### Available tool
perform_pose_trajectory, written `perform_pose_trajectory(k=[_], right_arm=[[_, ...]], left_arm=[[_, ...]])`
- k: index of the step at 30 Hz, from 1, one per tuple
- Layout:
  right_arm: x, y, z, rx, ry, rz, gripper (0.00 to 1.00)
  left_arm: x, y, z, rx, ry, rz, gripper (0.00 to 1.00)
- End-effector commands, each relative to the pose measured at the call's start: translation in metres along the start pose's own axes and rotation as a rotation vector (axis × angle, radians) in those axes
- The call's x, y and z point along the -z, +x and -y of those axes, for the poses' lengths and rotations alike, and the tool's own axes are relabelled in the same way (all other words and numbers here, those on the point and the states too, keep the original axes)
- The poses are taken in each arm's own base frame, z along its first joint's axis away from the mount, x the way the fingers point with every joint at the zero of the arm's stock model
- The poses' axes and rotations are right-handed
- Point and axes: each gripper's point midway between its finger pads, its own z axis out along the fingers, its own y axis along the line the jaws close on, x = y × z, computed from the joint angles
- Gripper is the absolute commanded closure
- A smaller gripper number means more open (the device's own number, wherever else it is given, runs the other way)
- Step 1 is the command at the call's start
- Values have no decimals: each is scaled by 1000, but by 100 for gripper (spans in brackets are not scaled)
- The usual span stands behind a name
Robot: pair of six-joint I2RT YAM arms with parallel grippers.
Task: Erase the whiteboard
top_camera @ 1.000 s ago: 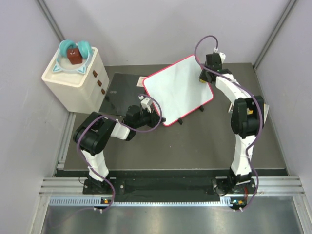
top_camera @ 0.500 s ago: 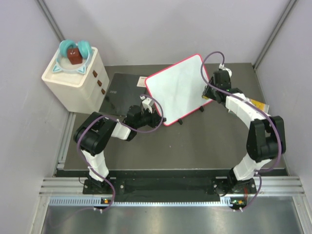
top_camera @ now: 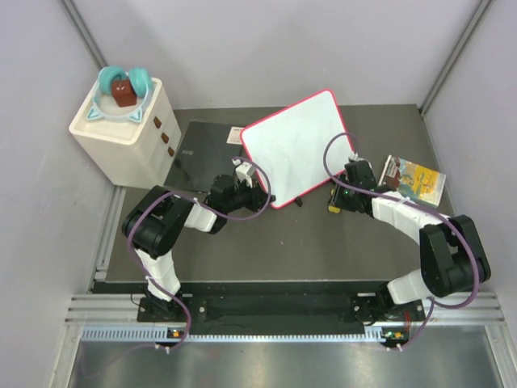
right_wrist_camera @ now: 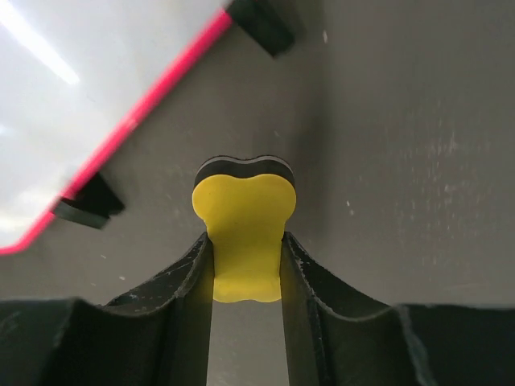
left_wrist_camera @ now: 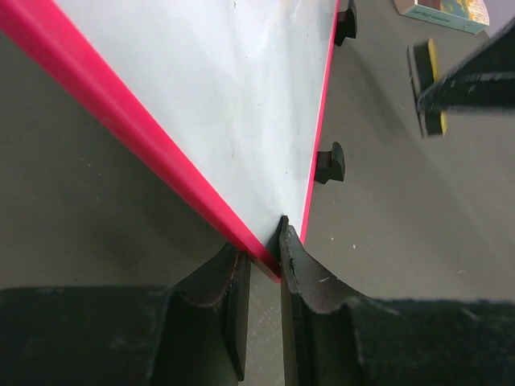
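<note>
The whiteboard (top_camera: 297, 145) is a white board in a thin red frame with small black feet, and it lies tilted at mid-table. Its face (left_wrist_camera: 225, 96) shows only faint specks. My left gripper (top_camera: 260, 196) is shut on the board's near-left corner, with the red frame pinched between the jaws (left_wrist_camera: 265, 257). My right gripper (top_camera: 335, 200) is shut on a yellow and black eraser (right_wrist_camera: 244, 217). It holds the eraser low over the grey table, just off the board's near-right edge (right_wrist_camera: 80, 96). The eraser (left_wrist_camera: 425, 84) also shows in the left wrist view.
A white drawer box (top_camera: 129, 137) with teal headphones on top stands at the far left. A dark grey slab (top_camera: 202, 149) lies beside the board's left edge. A colourful booklet (top_camera: 412, 179) lies at the right. Walls close in the back and both sides.
My right arm has swung from the board's far-right edge towards me and down to the table, carrying the eraser off the board. The booklet is now uncovered. The left arm held still.
</note>
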Motion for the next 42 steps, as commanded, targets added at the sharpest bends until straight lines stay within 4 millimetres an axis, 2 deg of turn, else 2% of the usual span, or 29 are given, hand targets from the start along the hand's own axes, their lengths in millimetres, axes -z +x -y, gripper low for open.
perform_pose_trajectory(k=[1, 5, 8, 11, 15, 19, 20, 26, 38, 42], right_arm=[[4, 18, 0, -16, -37, -16, 100], [1, 35, 6, -19, -32, -51, 100], [-2, 46, 7, -41, -45, -73, 100], [-4, 53, 10, -44, -43, -88, 91], [-7, 58, 12, -51, -35, -103, 68], [-9, 59, 13, -64, -33, -97, 60], [-9, 59, 13, -65, -32, -98, 54], [-8, 59, 13, -67, -31, -94, 39], [-12, 70, 22, -84, -10, -96, 36], [-14, 74, 25, -87, -5, -102, 36]], left_arm=[[9, 27, -29, -43, -138, -80, 100], [9, 27, -30, -41, -144, -78, 100], [10, 27, -31, -40, -152, -75, 88], [13, 24, -31, -40, -163, -62, 81], [14, 24, -33, -37, -174, -58, 70], [13, 25, -32, -36, -168, -62, 64], [14, 25, -32, -37, -168, -60, 62], [14, 24, -31, -40, -164, -56, 57], [32, 15, -11, -115, -86, 30, 32], [39, 10, -8, -138, -85, 65, 29]])
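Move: The right fingers already hold the eraser; the bare table spot it goes to is about 4 cm back and 6 cm below that hand. From that hand the cleaned whiteboard's middle is some 16 cm ahead and 10 cm left at about hand height, its nearer black clip 9 cm left, level fore-and-aft and 3 cm below. The left fingers hold the board's near corner; the board's middle lies 15 cm ahead and 7 cm right of them, a touch above. The right hand, eraser still pinched, finishes its retreat from the whiteboard with a quick drop of about 4 cm down and as much back to the bare table, pauses there, then opens its fingers wide around the eraser and creeps about a centimetre forward. Meanwhile the left hand, at first still holding the board's near corner, opens its fingers and draws off to the left, back and down by roughly 4 cm in all, clearing the corner. ##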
